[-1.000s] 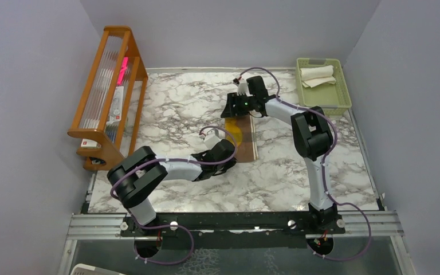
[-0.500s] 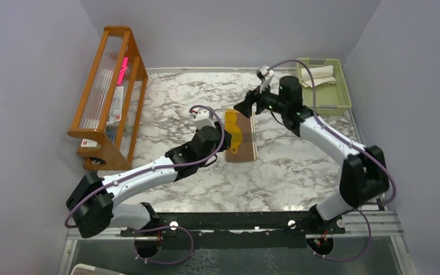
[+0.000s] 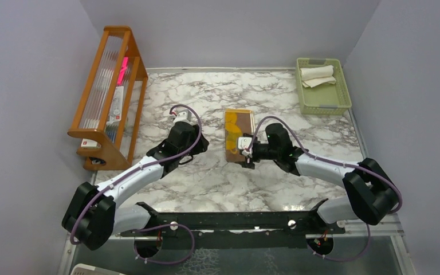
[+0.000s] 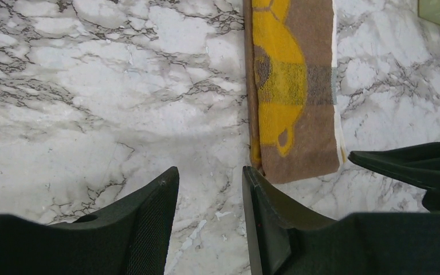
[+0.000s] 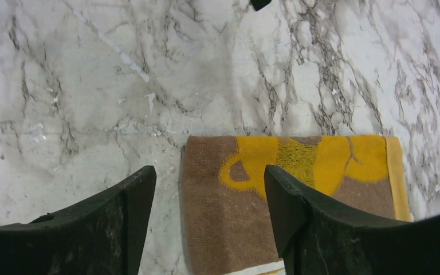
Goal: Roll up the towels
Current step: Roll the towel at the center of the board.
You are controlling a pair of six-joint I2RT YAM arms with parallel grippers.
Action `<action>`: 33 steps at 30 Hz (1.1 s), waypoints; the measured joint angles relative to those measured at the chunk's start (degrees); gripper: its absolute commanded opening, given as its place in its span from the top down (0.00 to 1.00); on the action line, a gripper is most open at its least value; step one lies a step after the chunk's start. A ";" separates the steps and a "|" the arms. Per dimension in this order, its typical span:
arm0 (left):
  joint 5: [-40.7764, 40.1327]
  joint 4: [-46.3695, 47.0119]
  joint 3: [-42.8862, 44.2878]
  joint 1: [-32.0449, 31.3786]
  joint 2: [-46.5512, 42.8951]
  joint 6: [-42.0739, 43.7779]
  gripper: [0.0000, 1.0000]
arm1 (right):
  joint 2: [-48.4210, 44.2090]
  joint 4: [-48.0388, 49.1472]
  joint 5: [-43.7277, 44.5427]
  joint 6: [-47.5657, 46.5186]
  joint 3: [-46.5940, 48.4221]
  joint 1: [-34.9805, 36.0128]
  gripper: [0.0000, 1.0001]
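Observation:
A brown towel with a mustard yellow pattern (image 3: 239,127) lies flat as a narrow folded strip in the middle of the marble table. My right gripper (image 3: 242,154) hovers open at its near end. In the right wrist view one finger is over bare marble and the other over the towel (image 5: 289,189), with the right gripper (image 5: 206,179) empty. My left gripper (image 3: 200,143) stands open and empty just left of the towel's near corner. The left wrist view shows the towel (image 4: 295,86) ahead of the left gripper (image 4: 209,179). A cream-white towel (image 3: 316,74) lies in the basket.
The pale green basket (image 3: 326,103) stands at the back right corner. A wooden rack (image 3: 107,94) holding flat items stands along the left edge. The right gripper's finger (image 4: 412,163) shows at the right of the left wrist view.
My left gripper opened and drew back left, off the towel. The right arm swung from the towel's far end to its near end. The towel now lies flat.

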 measured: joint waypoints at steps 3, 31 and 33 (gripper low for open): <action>2.93 -1.49 0.00 1.60 -0.85 1.01 0.52 | 2.80 -2.62 3.32 -7.41 0.94 2.38 0.39; 10.14 -3.96 -2.19 5.18 -2.27 3.21 0.53 | 12.02 -8.48 17.14 -17.73 4.44 5.44 0.63; 10.29 -3.96 -2.19 5.27 -2.25 3.21 0.53 | 11.91 -8.96 16.59 -17.70 4.46 5.44 0.61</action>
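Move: The folded brown-and-yellow towel lies lengthways away from the robot. The middle of its near end, which the open right hand goes for, is about 2 cm ahead of that hand, neither left nor right of it, and some 8 cm below. The towel's far end is roughly 23 cm ahead on the same line, and the left gripper is about 14 cm to the left and 5 cm farther out. From the left hand, the near end lies some 13 cm right, 3 cm back and 10 cm below. The right hand drops about 7.5 cm onto the towel's near end, drifting slightly forward and right, while its left-pointing fingers tip some 25 degrees steeper and draw together to about half their opening, so that one finger stands on the towel's top and the other just off its near edge by the marble. Meanwhile the left hand, still half open and empty, eases back nearly 2 cm and a little left and down, clear of the towel. ##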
